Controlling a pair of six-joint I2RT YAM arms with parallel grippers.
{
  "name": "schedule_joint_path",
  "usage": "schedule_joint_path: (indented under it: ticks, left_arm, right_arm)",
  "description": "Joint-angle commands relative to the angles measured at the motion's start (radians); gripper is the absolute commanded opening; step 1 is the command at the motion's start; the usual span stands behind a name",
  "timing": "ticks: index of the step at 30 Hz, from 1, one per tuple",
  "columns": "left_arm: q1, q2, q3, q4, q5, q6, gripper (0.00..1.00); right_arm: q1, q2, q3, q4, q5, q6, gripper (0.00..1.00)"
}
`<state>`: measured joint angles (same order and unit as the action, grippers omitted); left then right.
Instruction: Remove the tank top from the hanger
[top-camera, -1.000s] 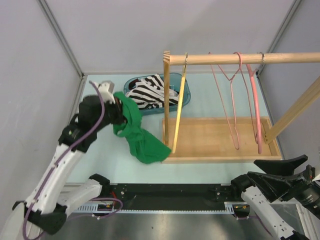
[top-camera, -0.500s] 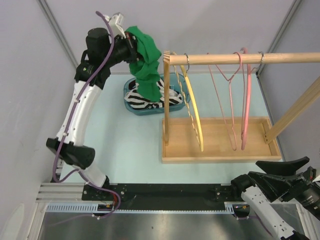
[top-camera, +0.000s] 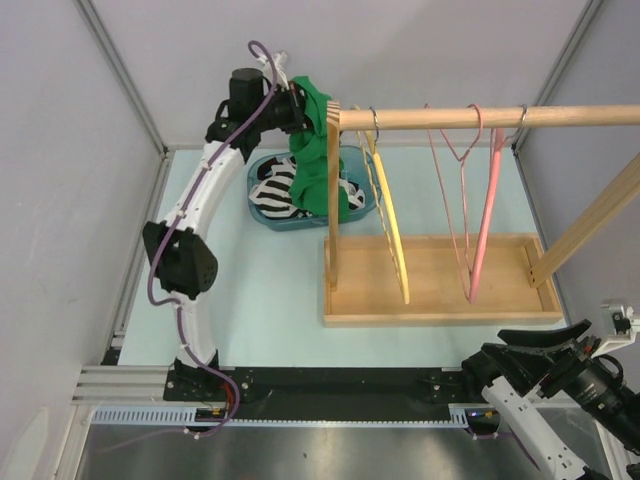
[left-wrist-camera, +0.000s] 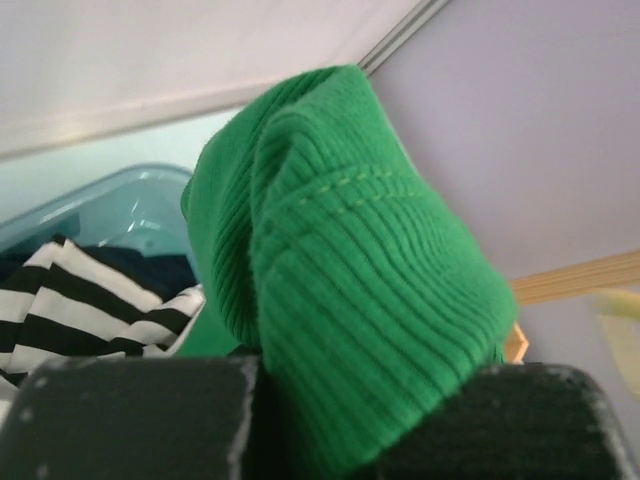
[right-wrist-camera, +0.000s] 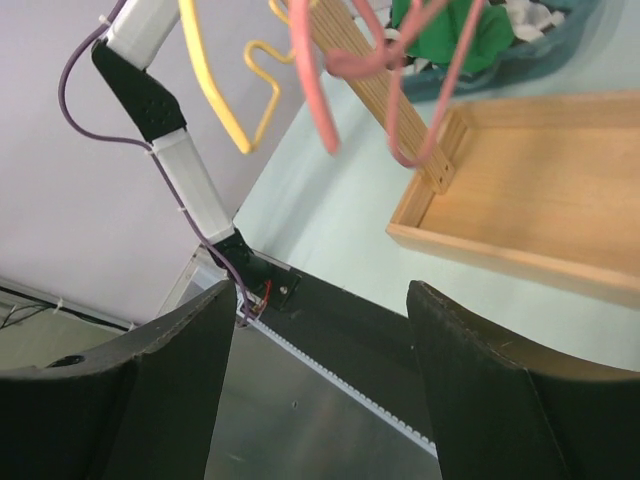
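Observation:
The green tank top (top-camera: 318, 160) is off the hanger and dangles from my left gripper (top-camera: 296, 105), which is raised high at the left end of the wooden rail (top-camera: 480, 117). Its lower end hangs over the blue basket (top-camera: 258, 172). In the left wrist view the ribbed green tank top (left-wrist-camera: 350, 260) is pinched between the black pads (left-wrist-camera: 120, 420) of the left gripper (left-wrist-camera: 340, 420). The yellow hanger (top-camera: 392, 235) hangs bare on the rail. My right gripper (top-camera: 500, 348) is raised at the near right, open and holding nothing; its wrist view shows the spread right gripper (right-wrist-camera: 320, 370).
The basket holds striped black-and-white clothes (top-camera: 275, 190). Two pink hangers (top-camera: 465, 200) hang on the rail over the wooden base tray (top-camera: 430, 318). A slanted wooden strut (top-camera: 590, 225) rises at the right. Grey walls close in on both sides.
My left arm has swung the tank top across from the left of the rack to high over the basket. The bare hangers are swinging. The right arm has shifted only slightly.

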<state>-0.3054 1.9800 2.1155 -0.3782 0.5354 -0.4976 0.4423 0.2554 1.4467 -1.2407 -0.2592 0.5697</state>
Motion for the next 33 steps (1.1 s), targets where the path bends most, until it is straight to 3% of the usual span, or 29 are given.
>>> schedule_joint_path:
  ticks: [1,9,14,17,20,24,26,27,29,33]
  left_arm:
    - [0.005,0.068,0.041,0.079,0.012,0.013,0.0]
    - [0.002,0.129,-0.041,0.117,0.012,0.031,0.0]
    - [-0.02,0.063,-0.276,0.147,-0.089,0.051,0.0]
    - [-0.02,0.083,-0.31,0.031,-0.213,0.051,0.01]
    - [-0.023,0.089,-0.305,-0.02,-0.21,0.054,0.12]
    - [-0.037,0.014,-0.342,-0.024,-0.316,0.074,0.35]
    - [-0.035,0.005,-0.321,-0.066,-0.365,0.086,0.38]
    - [-0.035,0.008,-0.283,-0.091,-0.385,0.096,0.54]
    - [-0.037,0.003,-0.25,-0.152,-0.437,0.119,0.69]
    - [-0.037,-0.041,-0.241,-0.203,-0.497,0.159,0.72]
  right_arm:
    - [0.01,-0.071,-0.048,-0.052,0.058,0.061,0.73]
    - [0.018,-0.117,-0.078,-0.082,0.136,0.12,0.73]
    - [0.027,-0.146,-0.146,-0.066,0.199,0.206,0.72]
    - [0.029,-0.156,-0.207,-0.04,0.199,0.232,0.73]
    - [0.029,-0.147,-0.226,-0.025,0.196,0.228,0.74]
    - [0.03,-0.146,-0.227,-0.02,0.219,0.223,0.75]
    - [0.03,-0.147,-0.244,-0.019,0.219,0.228,0.77]
    - [0.032,-0.146,-0.252,-0.019,0.215,0.234,0.77]
    - [0.032,-0.151,-0.279,-0.01,0.198,0.24,0.78]
    - [0.03,-0.166,-0.308,0.01,0.184,0.252,0.79]
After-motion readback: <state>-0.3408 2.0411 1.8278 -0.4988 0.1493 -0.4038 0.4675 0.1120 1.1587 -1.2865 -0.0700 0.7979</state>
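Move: The left hand grips the green tank top, which hangs over the teal bin; the bin's middle is about 30 cm below, 4 cm ahead and 2 cm right, and the striped top lies in it some 5 cm left of that middle. The rack's left post stands some 22 cm back and 7 cm right of the hand, the yellow hanger about 22 cm back and 15 cm right at hand height. From the right hand the bin lies roughly 54 cm ahead, 31 cm left and 33 cm below. The left hand lowers the tank top about 21 cm into the teal bin beside the rack's post, easing some 3 cm forward and then back while its fingers tip down roughly 30 degrees, and at the bottom they open wide and let go, the hand then lifting 2 cm and drawing some 4 cm left. Meanwhile the empty, open right hand sinks about 8 cm with a little forward travel, its fingers tipping down some 15 degrees. ##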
